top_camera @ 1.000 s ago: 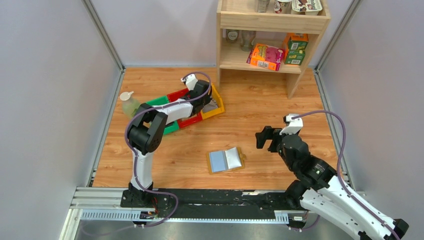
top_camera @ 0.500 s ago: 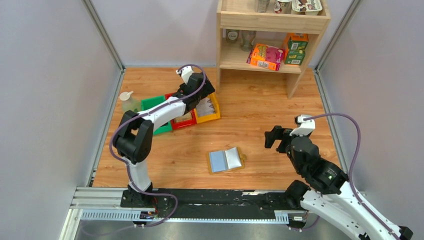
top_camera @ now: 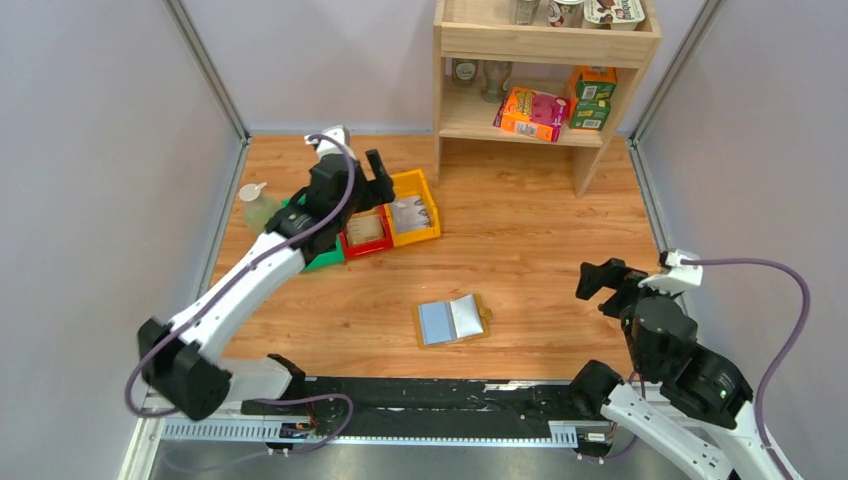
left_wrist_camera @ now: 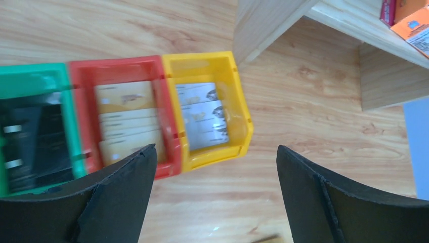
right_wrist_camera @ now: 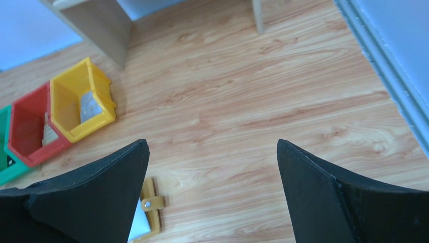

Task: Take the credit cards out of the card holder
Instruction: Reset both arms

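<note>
The card holder (top_camera: pixel 452 320) lies open on the wooden table, mustard edge around blue-grey pockets; the right wrist view shows its strap, part of its edge and a corner of a pocket beside my finger. Pale credit cards (top_camera: pixel 410 213) lie in the yellow bin (left_wrist_camera: pixel 241 114). More cards (left_wrist_camera: pixel 126 121) lie in the red bin (left_wrist_camera: pixel 83 68). My left gripper (top_camera: pixel 378 172) hangs open and empty above the bins, which the left wrist view shows beyond my left gripper (left_wrist_camera: pixel 216 148). My right gripper (top_camera: pixel 603 285) is open and empty, right of the holder, and mostly bare wood shows between the fingers of my right gripper (right_wrist_camera: pixel 212 143).
A green bin (top_camera: pixel 318 258) with dark cards sits left of the red one. A soap bottle (top_camera: pixel 258 206) stands near the left wall. A wooden shelf unit (top_camera: pixel 545 60) with boxes and jars occupies the back right. Grey walls enclose three sides.
My left gripper opened over the yellow bin, then rose and swung back to the left. My right arm drew back to the right, away from the card holder, still open.
</note>
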Tool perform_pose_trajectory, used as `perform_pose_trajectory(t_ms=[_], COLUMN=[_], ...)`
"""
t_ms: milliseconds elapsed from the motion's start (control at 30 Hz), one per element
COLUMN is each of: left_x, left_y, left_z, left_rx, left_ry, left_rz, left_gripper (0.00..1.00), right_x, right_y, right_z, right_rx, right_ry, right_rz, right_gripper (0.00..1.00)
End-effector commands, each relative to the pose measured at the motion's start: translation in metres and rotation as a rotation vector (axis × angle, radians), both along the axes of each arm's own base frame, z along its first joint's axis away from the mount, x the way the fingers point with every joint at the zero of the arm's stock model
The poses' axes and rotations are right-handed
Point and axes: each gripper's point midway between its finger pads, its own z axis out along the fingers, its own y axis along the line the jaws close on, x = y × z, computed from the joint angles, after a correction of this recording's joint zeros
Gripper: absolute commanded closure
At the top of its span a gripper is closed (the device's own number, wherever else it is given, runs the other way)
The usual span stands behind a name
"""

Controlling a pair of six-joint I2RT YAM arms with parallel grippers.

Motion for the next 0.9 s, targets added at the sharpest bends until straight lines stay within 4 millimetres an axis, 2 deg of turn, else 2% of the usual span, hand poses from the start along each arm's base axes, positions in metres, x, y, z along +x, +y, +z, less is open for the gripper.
perform_pose_trajectory(t_ms=[0, 33, 67, 100, 133, 167, 200, 233, 267, 367, 433, 567, 667, 867], left_x=[-0.059, -0.066, -0.083, -0.09, -0.106, -0.114, -0.129, -0.136, -0.149, -0.177, -0.191, -0.209, -0.212, -0.216], left_y=[0.076, 0.086, 0.105, 0.113, 0.127, 0.136, 0.148, 0.156, 0.168, 0.196, 0.208, 0.222, 0.223, 0.229], left_z=[0.03, 0.034, 0.039, 0.042, 0.048, 0.045, 0.054, 0.048, 0.054, 0.05, 0.043, 0.03, 0.019, 0.02], left_rx=[0.208, 0.222, 0.236, 0.244, 0.256, 0.283, 0.273, 0.306, 0.297, 0.318, 0.318, 0.239, 0.189, 0.193], left_ry=[-0.053, -0.064, -0.091, -0.104, -0.141, -0.149, -0.185, -0.182, -0.215, -0.26, -0.28, -0.325, -0.34, -0.349], left_rz=[0.08, 0.103, 0.143, 0.159, 0.173, 0.175, 0.191, 0.198, 0.225, 0.282, 0.305, 0.359, 0.377, 0.4], left_gripper=[0.05, 0.02, 0.02, 0.02, 0.02, 0.02, 0.02, 0.02, 0.02, 0.02, 0.02, 0.02, 0.02, 0.02], right_x=[-0.012, -0.013, -0.014, -0.015, -0.017, -0.018, -0.018, -0.019, -0.02, -0.021, -0.023, -0.024, -0.023, -0.023], right_y=[-0.037, -0.04, -0.043, -0.046, -0.049, -0.051, -0.053, -0.054, -0.055, -0.057, -0.058, -0.059, -0.058, -0.059], right_z=[0.015, 0.016, 0.016, 0.016, 0.016, 0.014, 0.013, 0.012, 0.012, 0.016, 0.016, 0.015, 0.016, 0.015], right_rx=[0.025, 0.026, 0.028, 0.03, 0.036, 0.038, 0.041, 0.046, 0.06, 0.086, 0.092, 0.104, 0.102, 0.105], right_ry=[-0.069, -0.078, -0.088, -0.099, -0.11, -0.117, -0.123, -0.131, -0.143, -0.172, -0.181, -0.19, -0.193, -0.196], right_rz=[-0.136, -0.146, -0.153, -0.16, -0.172, -0.177, -0.183, -0.189, -0.191, -0.186, -0.188, -0.188, -0.181, -0.183], right_gripper=[0.0, 0.0, 0.0, 0.0, 0.0, 0.0, 0.0, 0.0, 0.0, 0.0, 0.0, 0.0, 0.0, 0.0])
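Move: Behind the left hand by some 20 cm, 15 cm to its right and about 23 cm lower, lies the open card holder. The yellow bin sits about 8 cm ahead of this hand and 5 cm right, the red bin 5 cm ahead and 7 cm left, the green bin 1 cm ahead and 17 cm left, all some 22 cm below. From the right hand, the card holder is about 20 cm left, 1 cm ahead and 23 cm down. Swinging back and left in one diagonal sweep of about 30 cm, the empty left hand leaves the yellow bin for the near-left side, arching up 7 cm then sinking most of that again; it tips up and turns counter-clockwise some 20 degrees each. The right hand eases about 5 cm right and slightly back, away from the card holder, tipping up a little. Both grippers stay open, touching nothing. ##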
